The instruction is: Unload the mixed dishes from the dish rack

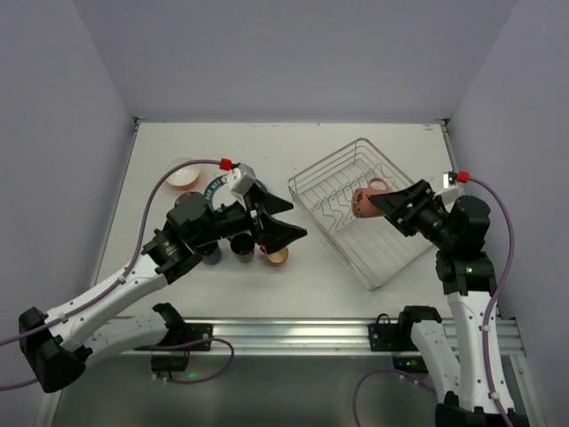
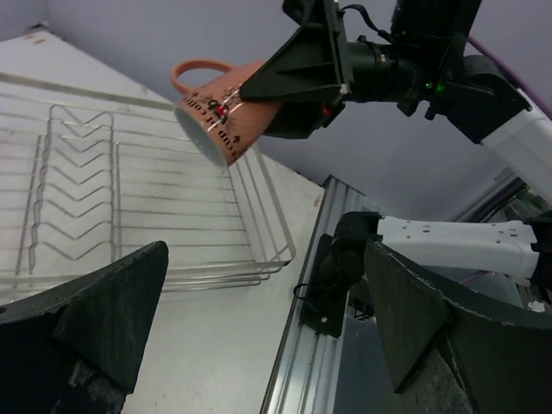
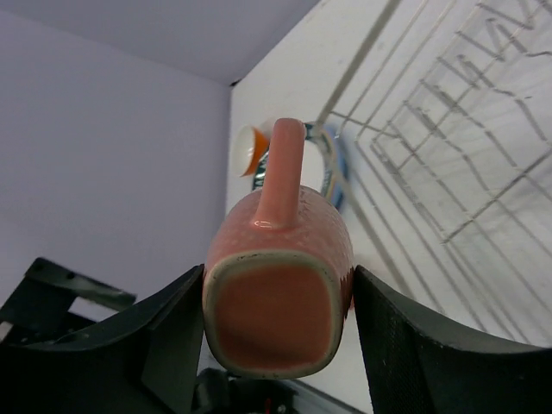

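Note:
My right gripper [image 1: 378, 203] is shut on an orange mug [image 1: 364, 201], held on its side above the silver wire dish rack [image 1: 391, 249]. In the right wrist view the mug's base [image 3: 274, 317] faces the camera between both fingers [image 3: 172, 341], handle up. The left wrist view shows the same mug [image 2: 220, 121] hanging over the rack [image 2: 129, 203]. My left gripper [image 1: 294, 220] stands open left of the rack with nothing between its fingers [image 2: 112, 302]. An orange bowl [image 1: 184, 175] and a blue-rimmed plate [image 1: 216, 188] lie at the far left.
Three small mugs stand under my left arm: a blue one [image 1: 212, 255], a dark one [image 1: 242, 245] and a tan one [image 1: 277, 257]. The aluminium rail [image 1: 293, 334] runs along the near edge. Walls close in the table at the back and both sides.

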Controlling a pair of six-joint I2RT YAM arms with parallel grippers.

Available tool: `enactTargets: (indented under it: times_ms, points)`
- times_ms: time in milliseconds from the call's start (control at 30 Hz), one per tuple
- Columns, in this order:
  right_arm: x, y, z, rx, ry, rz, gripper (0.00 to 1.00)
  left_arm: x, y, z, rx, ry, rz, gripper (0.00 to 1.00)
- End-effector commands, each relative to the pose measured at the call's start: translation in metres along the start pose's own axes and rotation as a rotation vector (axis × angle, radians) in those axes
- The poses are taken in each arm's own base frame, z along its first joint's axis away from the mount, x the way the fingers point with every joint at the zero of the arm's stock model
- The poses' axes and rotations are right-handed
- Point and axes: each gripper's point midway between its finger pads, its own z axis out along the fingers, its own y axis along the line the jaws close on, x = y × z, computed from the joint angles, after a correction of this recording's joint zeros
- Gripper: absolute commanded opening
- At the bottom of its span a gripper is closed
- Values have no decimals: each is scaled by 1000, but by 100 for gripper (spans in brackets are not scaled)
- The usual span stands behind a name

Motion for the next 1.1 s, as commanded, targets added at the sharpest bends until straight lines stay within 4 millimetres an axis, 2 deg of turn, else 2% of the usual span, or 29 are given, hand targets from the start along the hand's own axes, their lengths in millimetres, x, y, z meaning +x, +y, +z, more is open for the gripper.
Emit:
enactTargets:
  times_ms: [0, 67, 100, 167, 200, 267, 300, 333, 433, 500, 533, 633, 667, 700, 800, 867, 1000, 1033, 1067]
  points:
    - [10, 64, -26, -260, 67, 17, 0, -27, -37, 17, 142, -154, 138, 100]
    - [15, 73, -34, -293, 81, 28, 0, -18, -36, 27, 153, -158, 155, 100]
    - [20, 78, -39, -319, 107, 58, 0, -25, -41, 30, 169, -196, 166, 100]
    - [28, 86, -47, -386, 126, 68, 0, -22, -45, 38, 203, -208, 167, 100]
    - [30, 91, -51, -410, 147, 109, 0, -29, -55, 40, 248, -246, 183, 100]
    - [39, 98, -59, -471, 190, 105, 0, -21, -65, 51, 306, -235, 175, 99]
    - [40, 104, -63, -497, 204, 109, 0, -25, -78, 54, 352, -247, 184, 98]
    - [44, 107, -68, -512, 224, 104, 0, -18, -77, 65, 362, -224, 178, 97]
    - [46, 115, -76, -546, 235, 106, 0, -12, -97, 78, 445, -215, 192, 91]
    - [46, 121, -82, -564, 237, 95, 0, -14, -112, 83, 490, -226, 207, 80]
    - [47, 125, -85, -573, 242, 85, 0, -10, -111, 88, 492, -216, 209, 67]
    - [50, 126, -86, -585, 266, 87, 0, -11, -116, 89, 509, -244, 221, 44]
    - [53, 124, -86, -582, 290, 100, 0, -12, -118, 89, 514, -254, 226, 32]
    - [60, 125, -89, -594, 328, 102, 0, -14, -122, 88, 529, -274, 236, 29]
    - [64, 124, -91, -600, 337, 99, 0, -15, -124, 93, 542, -290, 255, 19]
    - [66, 124, -92, -599, 339, 92, 0, -15, -125, 95, 545, -302, 260, 0]
    - [65, 122, -91, -577, 327, 68, 0, -8, -124, 98, 540, -288, 250, 0]
    - [64, 122, -89, -572, 322, 62, 4, -7, -123, 98, 533, -282, 246, 0]
    - [63, 119, -87, -567, 307, 29, 38, -2, -117, 100, 502, -253, 235, 0]
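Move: The pink mug, already gripped in my right hand and held with its rim out, lies about 20 cm to the right of my open left fingers, some 6 cm ahead and a little lower. From my right hand, the left gripper is roughly 21 cm to the left and 4 cm back, about level. The rack's middle is 24 cm right, 14 cm ahead and 26 cm below my left hand; a tan mug stands 5 cm ahead, 5 cm left and far beneath it. I bring the two hands together: my left hand goes about 12 cm right and some 6 cm back to the mug, lifting late and swinging clockwise, and closes until its fingers pinch the rim wall opposite the handle, one finger inside. Meanwhile my right hand, keeping its grip, draws the mug back, up and to the left, turning it some 25 degrees counter-clockwise with its left side rising. ##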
